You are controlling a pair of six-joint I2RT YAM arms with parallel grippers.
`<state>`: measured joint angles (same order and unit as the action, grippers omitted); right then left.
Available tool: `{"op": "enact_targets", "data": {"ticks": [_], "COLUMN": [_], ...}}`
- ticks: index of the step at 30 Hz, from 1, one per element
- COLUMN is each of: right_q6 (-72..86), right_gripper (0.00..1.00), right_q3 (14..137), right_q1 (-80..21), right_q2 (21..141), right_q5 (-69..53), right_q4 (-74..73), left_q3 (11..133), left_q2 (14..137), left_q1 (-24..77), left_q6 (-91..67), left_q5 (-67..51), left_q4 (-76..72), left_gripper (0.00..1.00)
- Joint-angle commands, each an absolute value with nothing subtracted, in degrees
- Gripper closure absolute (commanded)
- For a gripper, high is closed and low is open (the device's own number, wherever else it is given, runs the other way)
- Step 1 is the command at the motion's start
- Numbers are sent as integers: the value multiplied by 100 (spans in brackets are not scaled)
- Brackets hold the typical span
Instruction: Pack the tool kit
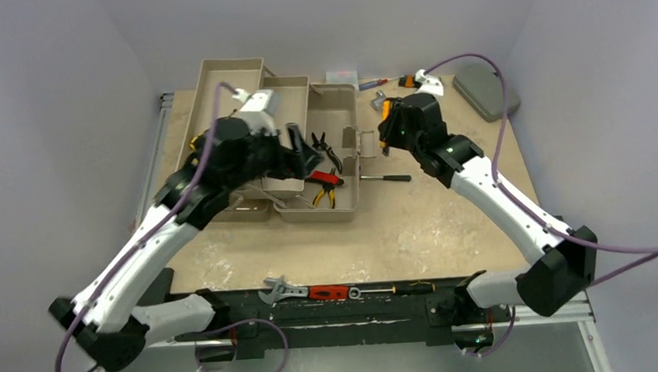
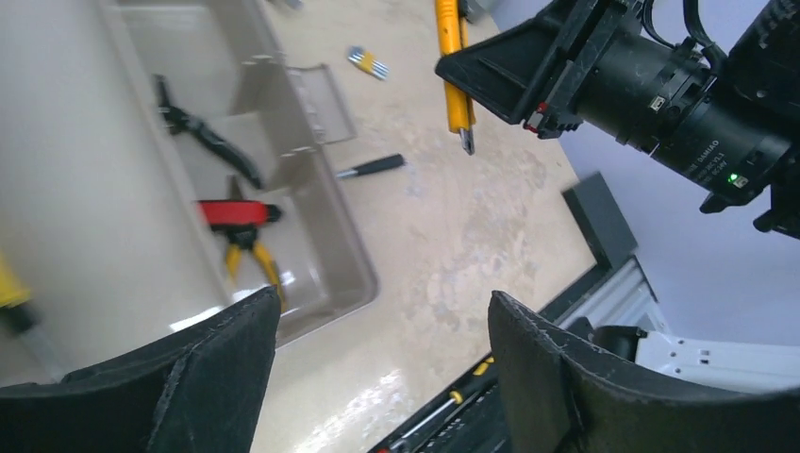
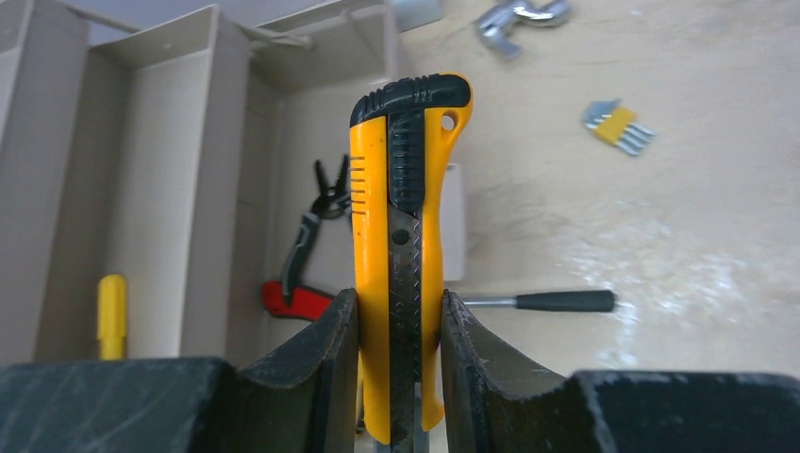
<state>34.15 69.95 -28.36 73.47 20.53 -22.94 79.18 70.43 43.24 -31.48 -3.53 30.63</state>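
Note:
The tan toolbox lies open at the back left with its trays folded out. In its main compartment lie black pliers and red-and-yellow pliers. A yellow-handled screwdriver rests in a tray. My left gripper hangs open and empty over the middle of the box. My right gripper is shut on a yellow-and-black utility knife, held above the table just right of the toolbox. That knife also shows in the left wrist view.
A black-handled screwdriver lies on the table right of the box. A wrench, a red-handled tool and another screwdriver line the near edge. A yellow hex-key set, a grey case and a small clear box sit at the back.

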Motion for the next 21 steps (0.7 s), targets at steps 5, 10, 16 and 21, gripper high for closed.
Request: {"op": "enact_targets", "data": {"ticks": [5, 10, 16, 21], "right_q6": [3962, 4067, 3870, 3819], "right_gripper": [100, 100, 97, 76], "right_q3": [8250, 9065, 10293, 10614], "right_q1": [-3768, -4221, -4618, -4642], "right_q2": [8724, 9605, 10630, 11034], "right_q5": [1471, 1315, 1558, 1462], "right_q4": [-1375, -1097, -1428, -1598], "left_q3": [7763, 7870, 6887, 6465], "left_q2": [5373, 4988, 4107, 3556], "left_q1": [3577, 3576, 3571, 3577], "left_q6": [-2120, -1545, -1271, -1169], "left_q5": [717, 1990, 2816, 2915], "left_q4": [4976, 5810, 5233, 4911], "left_gripper": [20, 20, 20, 20]}}
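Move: The orange utility knife is already in the right hand; the middle tray it is bound for lies about 27 cm to the left, 2 cm ahead and 12 cm below. In that tray the yellow screwdriver is some 28 cm left and 4 cm back; on the way, the wire stripper in the open bin is about 15 cm left and 3 cm back, much lower. From the empty left hand the tray is roughly 7 cm ahead, 7 cm left and 18 cm below. Leftward and almost level, the right hand sweeps the gripped utility knife some 25 cm across the open bin to above the middle tray, edging a little forward and turning about 20 degrees counter-clockwise. Meanwhile the left hand, fingers wide open and empty, clears out leftward about 22 cm and slightly back to the near side of the trays, rolling its left side up and swinging counter-clockwise. ##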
